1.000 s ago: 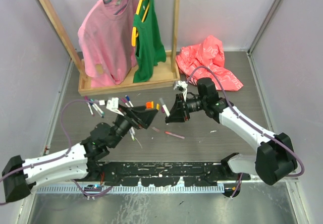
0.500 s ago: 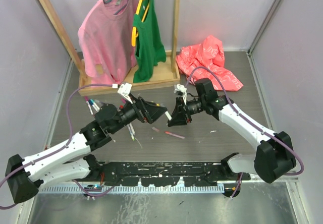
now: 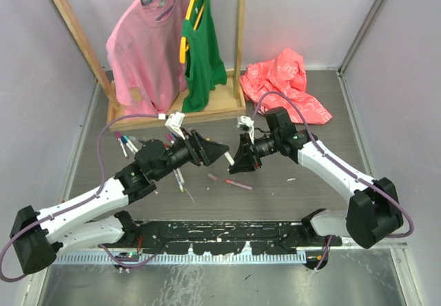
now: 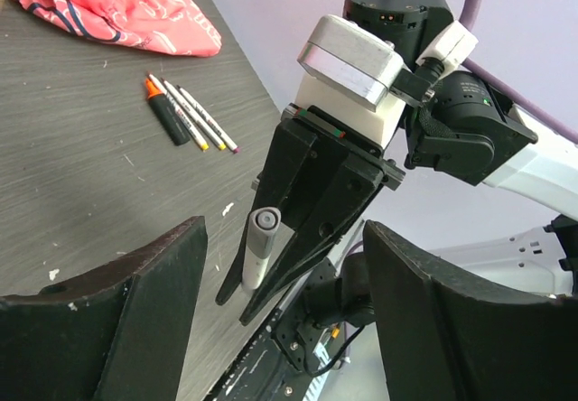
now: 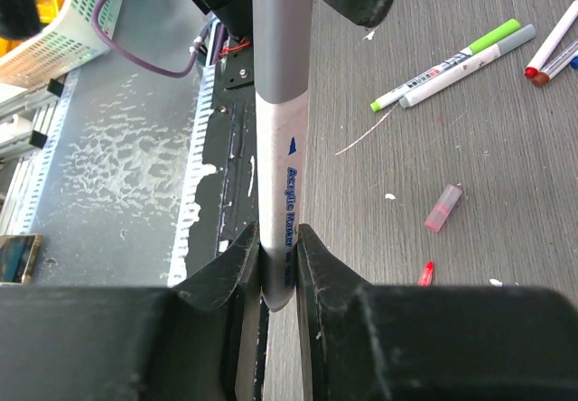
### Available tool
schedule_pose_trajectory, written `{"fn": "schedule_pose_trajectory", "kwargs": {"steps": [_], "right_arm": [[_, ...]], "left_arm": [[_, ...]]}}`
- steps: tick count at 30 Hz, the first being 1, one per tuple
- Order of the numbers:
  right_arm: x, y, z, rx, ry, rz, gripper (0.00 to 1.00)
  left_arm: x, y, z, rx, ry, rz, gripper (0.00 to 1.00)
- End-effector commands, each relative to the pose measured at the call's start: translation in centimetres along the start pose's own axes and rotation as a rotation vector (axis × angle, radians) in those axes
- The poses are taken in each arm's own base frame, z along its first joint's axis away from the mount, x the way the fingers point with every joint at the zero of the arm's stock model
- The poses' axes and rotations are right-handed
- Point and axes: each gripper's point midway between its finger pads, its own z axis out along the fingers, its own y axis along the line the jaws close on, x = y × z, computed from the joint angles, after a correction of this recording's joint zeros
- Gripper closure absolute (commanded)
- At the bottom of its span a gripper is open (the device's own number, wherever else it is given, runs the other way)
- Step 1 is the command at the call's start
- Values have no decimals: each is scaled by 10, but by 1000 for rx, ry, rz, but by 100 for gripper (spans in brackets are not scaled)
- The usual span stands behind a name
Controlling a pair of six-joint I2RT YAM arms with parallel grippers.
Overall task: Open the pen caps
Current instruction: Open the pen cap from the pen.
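My right gripper (image 5: 278,256) is shut on the white barrel of a pen (image 5: 282,157), holding it up off the table. Its grey cap (image 5: 282,31) points at the left arm. In the left wrist view that cap (image 4: 260,238) sits between the two black fingers (image 4: 126,311) of my left gripper (image 4: 282,238), with a gap on each side; the jaws are open. From above, the left gripper (image 3: 219,151) meets the right gripper (image 3: 238,160) mid-table. A loose pink cap (image 5: 443,208) lies on the table.
Several pens (image 3: 127,144) lie at the left, and a red pen (image 3: 239,183) lies below the grippers. A black highlighter with an orange cap (image 4: 167,116) lies with other pens near the red cloth (image 3: 286,82). A wooden clothes rack (image 3: 172,113) stands behind.
The left arm has swung up and to the right, bringing its gripper around the cap end of the held pen. Its jaws have narrowed a little. The right arm has barely moved.
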Motion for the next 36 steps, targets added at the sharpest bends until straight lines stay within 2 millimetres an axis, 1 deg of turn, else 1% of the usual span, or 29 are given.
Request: {"fn": "schedule_pose_trajectory", "kwargs": {"steps": [1,6,9,12,14,16,18,19,21,22,23,25,26,27,29,31,36], "right_arm": [[-19,5,-1,-22,-23,-65,99],[-18,4,-1,-23,-20,-57,99],[-18,4,-1,-23,-20,-59,99],[-18,4,-1,-24,-19,-57,99],[-18,4,-1,-23,-18,-56,99],[-17,4,-1,-24,-17,-55,99],[-18,4,-1,-23,-18,-56,99],[-18,4,-1,-25,-18,-57,97],[-18,4,-1,-24,-18,-56,92],[-18,4,-1,-22,-18,-55,87],[-19,4,-2,-21,-18,-57,82],[-20,6,-2,-25,-20,-56,66],[-22,7,-2,-27,-24,-53,63],[-25,7,-3,-29,-34,-54,56],[-34,7,-7,-34,-68,-30,52],[-40,6,-12,-26,-104,-6,50],[-44,6,-15,-7,-150,16,49]], "left_arm": [[-17,-19,6,68,-47,-14,31],[-14,-16,12,63,-38,-29,41],[-12,-14,15,61,-37,-35,51],[-11,-11,17,56,-35,-40,59],[-11,-10,18,55,-34,-43,67],[-10,-10,19,60,-29,-45,80],[-8,-10,20,62,-20,-46,96],[-7,-9,21,60,-18,-46,100],[-6,-7,21,58,-16,-46,100],[-4,-5,21,57,-14,-45,100],[-4,-4,21,57,-17,-42,100],[-2,-4,21,68,-17,-35,100],[0,-4,21,76,-13,-30,100],[1,-5,21,90,-11,-24,100],[6,-5,21,113,-1,-15,100],[10,-5,21,133,6,-14,100],[16,-2,24,149,8,-20,100]]}}
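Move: The grey end of the marker that the right gripper holds lies about 2 cm to the right of the open left fingers, 1 cm ahead and some 3 cm below. From the right hand point that grey end is roughly 6 cm ahead, 3 cm left and 8 cm up. On the table, about 25 cm under the left hand, a pink cap lies some 10 cm back and 3 cm left, and a red pen 14 cm back and 9 cm right. Bring the left gripper down and rightward about 4 cm in all, and shut its fingers on the way so that they pinch the grey end of the marker while the right hand holds the marker almost still. Then open the right fingers about halfway to let go of the lower body, and slide the right hand some 2 cm forward and up as the left hand sinks a little more. ##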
